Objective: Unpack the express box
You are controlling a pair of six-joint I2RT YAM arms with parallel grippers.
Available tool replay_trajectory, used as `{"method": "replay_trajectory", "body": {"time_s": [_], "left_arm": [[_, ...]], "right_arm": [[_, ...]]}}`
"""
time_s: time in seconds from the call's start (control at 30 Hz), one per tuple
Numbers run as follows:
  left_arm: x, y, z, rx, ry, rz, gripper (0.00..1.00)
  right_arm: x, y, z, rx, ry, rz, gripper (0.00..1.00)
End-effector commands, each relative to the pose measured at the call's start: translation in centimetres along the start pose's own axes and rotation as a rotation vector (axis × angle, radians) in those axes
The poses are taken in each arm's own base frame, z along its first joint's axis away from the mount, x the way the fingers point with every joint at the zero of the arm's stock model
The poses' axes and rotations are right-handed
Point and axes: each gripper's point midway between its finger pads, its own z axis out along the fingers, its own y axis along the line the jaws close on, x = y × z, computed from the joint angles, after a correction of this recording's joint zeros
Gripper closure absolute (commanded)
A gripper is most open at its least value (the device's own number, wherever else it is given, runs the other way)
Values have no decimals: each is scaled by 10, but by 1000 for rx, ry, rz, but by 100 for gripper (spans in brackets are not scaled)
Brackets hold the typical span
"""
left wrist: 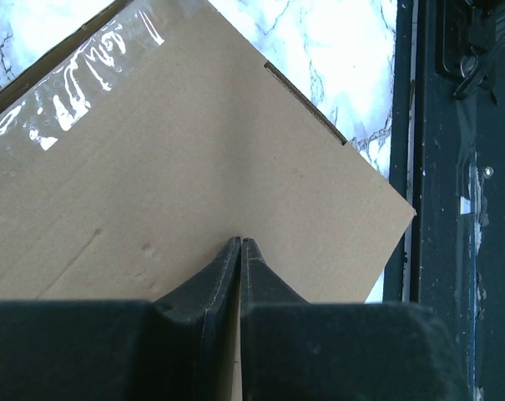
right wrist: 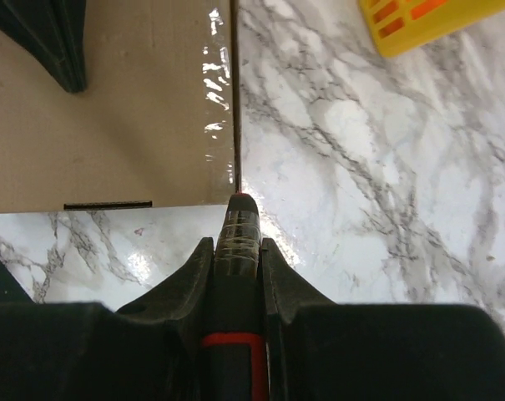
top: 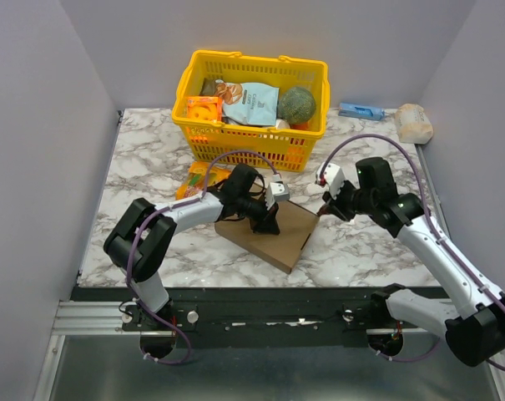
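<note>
The express box point(top: 292, 232) is a flat brown cardboard mailer lying closed on the marble table, with clear tape point(right wrist: 219, 90) along one edge. My left gripper point(top: 265, 224) is shut with nothing between its fingers, its tips resting on the lid point(left wrist: 194, 150). In the right wrist view its fingers point(right wrist: 56, 42) show at the top left. My right gripper point(top: 324, 209) is shut on a black tool with a red band point(right wrist: 239, 224). The tool's tip touches the box's taped edge at its corner point(right wrist: 234, 188).
A yellow basket point(top: 252, 144) full of groceries stands behind the box, its corner point(right wrist: 419, 21) showing in the right wrist view. An orange packet point(top: 199, 178) lies left of the box. A blue item point(top: 361, 110) and a white bundle point(top: 414, 123) lie at the back right.
</note>
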Motion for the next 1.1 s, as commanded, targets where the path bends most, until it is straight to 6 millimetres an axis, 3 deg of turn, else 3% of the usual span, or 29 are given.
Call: {"method": "replay_trajectory", "body": {"time_s": [0.0,0.07,0.13,0.23,0.3,0.4,0.47,0.57,0.63,0.67,0.8,0.93,1.07], "left_arm": [[13,7,4,-16,54,-18,84],[2,6,3,-3,36,9,82],[-11,6,1,2,16,31,81],[-35,2,-4,18,-22,66,75],[-48,0,-9,15,-35,85,71],[-76,0,-20,-18,-69,138,66],[-94,4,-32,-63,-95,172,64],[-106,17,-46,-168,-96,184,62],[-107,24,-52,-217,-96,183,61],[-105,40,-58,-308,-80,174,59],[-88,63,-72,-390,-24,98,57],[-59,64,-76,-395,38,82,56],[-35,49,-76,-354,59,87,57]], "right_arm": [[-60,-38,-44,195,-188,15,100],[-73,-48,-52,233,-212,22,100],[-66,-52,-49,247,-179,29,100],[-35,-59,-40,319,-85,34,99],[-4,-72,-36,427,9,40,99],[31,-92,-43,589,75,53,100],[43,-101,-48,666,81,33,100],[50,-112,-57,767,60,-24,100],[45,-120,-67,840,26,-28,99],[43,-123,-71,861,20,-21,99],[43,-120,-69,844,11,-6,100],[52,-123,-69,872,56,-124,100],[58,-124,-62,903,54,-245,100]]}}
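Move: The box lies right under the left fingertips, its middle about 2 cm to this hand's left and 3 cm below. The orange snack bag is about 15 cm ahead and 22 cm left, 4 cm below; the yellow basket is some 32 cm ahead and 8 cm left at about hand height. From the knife-holding right hand, the box's middle is about 3 cm back, 19 cm left and 12 cm below, its right corner roughly 3 cm ahead, 5 cm left and 10 cm below. The left fingertips come off the box top, opening to not quite half; the hand rises and reaches forward about 9 cm, then eases left and down over the far-left part of the box. The right hand keeps the red knife and pulls its tip away from the box's right corner, first up about 8 cm, then back down and 12 cm right, turning clockwise and tipping the blade upward by some 30 degrees. ##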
